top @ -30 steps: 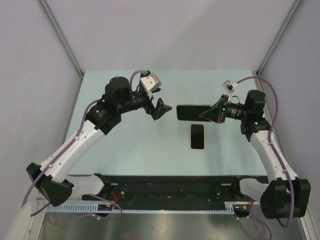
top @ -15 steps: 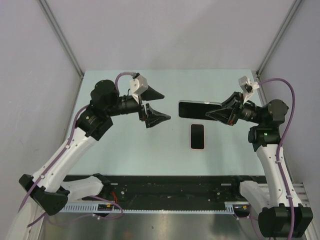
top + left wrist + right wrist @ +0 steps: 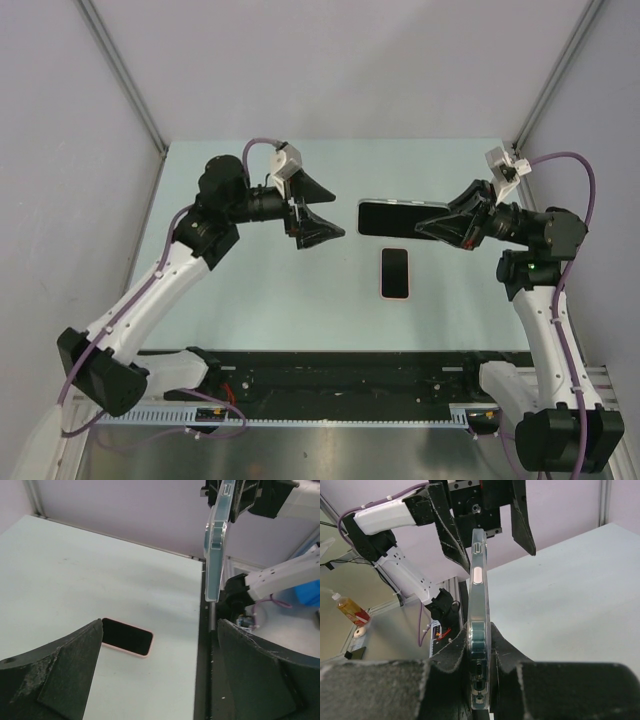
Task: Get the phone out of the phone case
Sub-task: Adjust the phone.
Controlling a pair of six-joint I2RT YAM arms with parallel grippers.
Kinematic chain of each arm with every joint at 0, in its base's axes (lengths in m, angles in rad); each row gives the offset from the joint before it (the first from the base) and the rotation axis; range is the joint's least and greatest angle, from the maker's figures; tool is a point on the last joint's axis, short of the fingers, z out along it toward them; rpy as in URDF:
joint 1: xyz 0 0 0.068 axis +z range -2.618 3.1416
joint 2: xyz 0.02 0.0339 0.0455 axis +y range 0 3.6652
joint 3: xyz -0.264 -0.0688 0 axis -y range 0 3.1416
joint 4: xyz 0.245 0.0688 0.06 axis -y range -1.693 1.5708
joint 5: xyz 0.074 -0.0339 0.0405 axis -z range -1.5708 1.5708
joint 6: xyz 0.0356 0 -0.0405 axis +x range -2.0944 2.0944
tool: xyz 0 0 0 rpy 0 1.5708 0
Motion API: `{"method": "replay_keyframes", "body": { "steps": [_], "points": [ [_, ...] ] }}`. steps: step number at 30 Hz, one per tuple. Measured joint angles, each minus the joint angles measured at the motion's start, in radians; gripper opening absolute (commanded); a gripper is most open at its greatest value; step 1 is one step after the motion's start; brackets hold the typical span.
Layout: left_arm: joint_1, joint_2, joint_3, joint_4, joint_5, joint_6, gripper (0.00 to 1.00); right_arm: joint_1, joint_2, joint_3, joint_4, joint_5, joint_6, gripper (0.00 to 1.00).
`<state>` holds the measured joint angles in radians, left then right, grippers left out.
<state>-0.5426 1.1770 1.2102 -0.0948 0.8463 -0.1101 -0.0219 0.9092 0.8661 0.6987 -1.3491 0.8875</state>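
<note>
A phone in a clear case [image 3: 390, 217] hangs in the air over the table's middle, edge-on in both wrist views [image 3: 216, 545] [image 3: 477, 575]. My right gripper [image 3: 432, 228] is shut on its right end, one pad on each flat face [image 3: 480, 627]. My left gripper [image 3: 336, 213] stands open just left of the phone's free end, not touching it. In the left wrist view its fingers [image 3: 70, 665] frame the table below. A second phone in a pink case [image 3: 396, 272] [image 3: 127, 636] lies flat on the table, screen up.
The pale green table [image 3: 250, 290] is walled by grey panels on three sides. A black rail [image 3: 340, 375] with the arm bases runs along the near edge. The pink-cased phone lies right below the held one.
The right gripper has lifted the clear-cased phone off the table and drawn it slightly right. The left arm has swung its open gripper toward the phone's free end.
</note>
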Motion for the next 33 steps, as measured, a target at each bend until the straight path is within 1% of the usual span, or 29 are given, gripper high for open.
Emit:
{"method": "replay_keyframes", "body": {
  "steps": [6, 9, 13, 15, 18, 20, 22, 25, 26, 29, 33],
  "points": [
    [0.006, 0.087, -0.001, 0.134, 0.093, -0.173, 1.0, -0.002, 0.015, 0.0, -0.019, 0.013, -0.003, 0.0],
    [0.006, 0.119, 0.004, 0.199, 0.126, -0.256, 1.0, 0.003, 0.016, 0.0, -0.043, 0.039, -0.031, 0.0],
    [0.006, 0.186, 0.01, 0.285, 0.167, -0.368, 1.0, 0.035, 0.019, 0.0, -0.14, 0.073, -0.146, 0.0],
    [0.006, 0.211, 0.01, 0.304, 0.179, -0.398, 1.0, 0.065, 0.026, 0.0, -0.18, 0.081, -0.192, 0.0],
    [0.004, 0.242, 0.014, 0.33, 0.188, -0.434, 0.96, 0.102, 0.046, -0.002, -0.224, 0.101, -0.248, 0.0],
    [0.0, 0.274, 0.034, 0.351, 0.198, -0.461, 0.91, 0.119, 0.059, -0.008, -0.231, 0.12, -0.27, 0.0],
    [-0.005, 0.292, 0.043, 0.364, 0.202, -0.474, 0.9, 0.128, 0.073, -0.014, -0.232, 0.138, -0.284, 0.0],
    [-0.018, 0.322, 0.056, 0.386, 0.21, -0.498, 0.82, 0.138, 0.108, -0.018, -0.233, 0.163, -0.298, 0.0],
    [-0.023, 0.329, 0.059, 0.393, 0.212, -0.505, 0.77, 0.14, 0.121, -0.019, -0.233, 0.169, -0.301, 0.0],
    [-0.04, 0.346, 0.061, 0.41, 0.216, -0.523, 0.69, 0.145, 0.15, -0.026, -0.232, 0.194, -0.305, 0.0],
    [-0.047, 0.351, 0.061, 0.419, 0.212, -0.529, 0.64, 0.144, 0.163, -0.035, -0.22, 0.207, -0.304, 0.0]
  ]
}}
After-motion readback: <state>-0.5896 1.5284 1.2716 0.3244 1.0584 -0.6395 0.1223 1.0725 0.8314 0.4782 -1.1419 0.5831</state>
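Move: The cased phone's middle is about 13 cm right of the left hand, 4 cm back and 4 cm higher, its free end roughly 6 cm off; it lies some 6 cm left of the right hand, which already grips its other end. The pink-rimmed phone lies on the table about 19 cm right of the left hand, 2 cm farther out and some 36 cm below. Left fingers tip about 25 degrees, move right and begin closing around the phone's end; right carries it forward-down. ##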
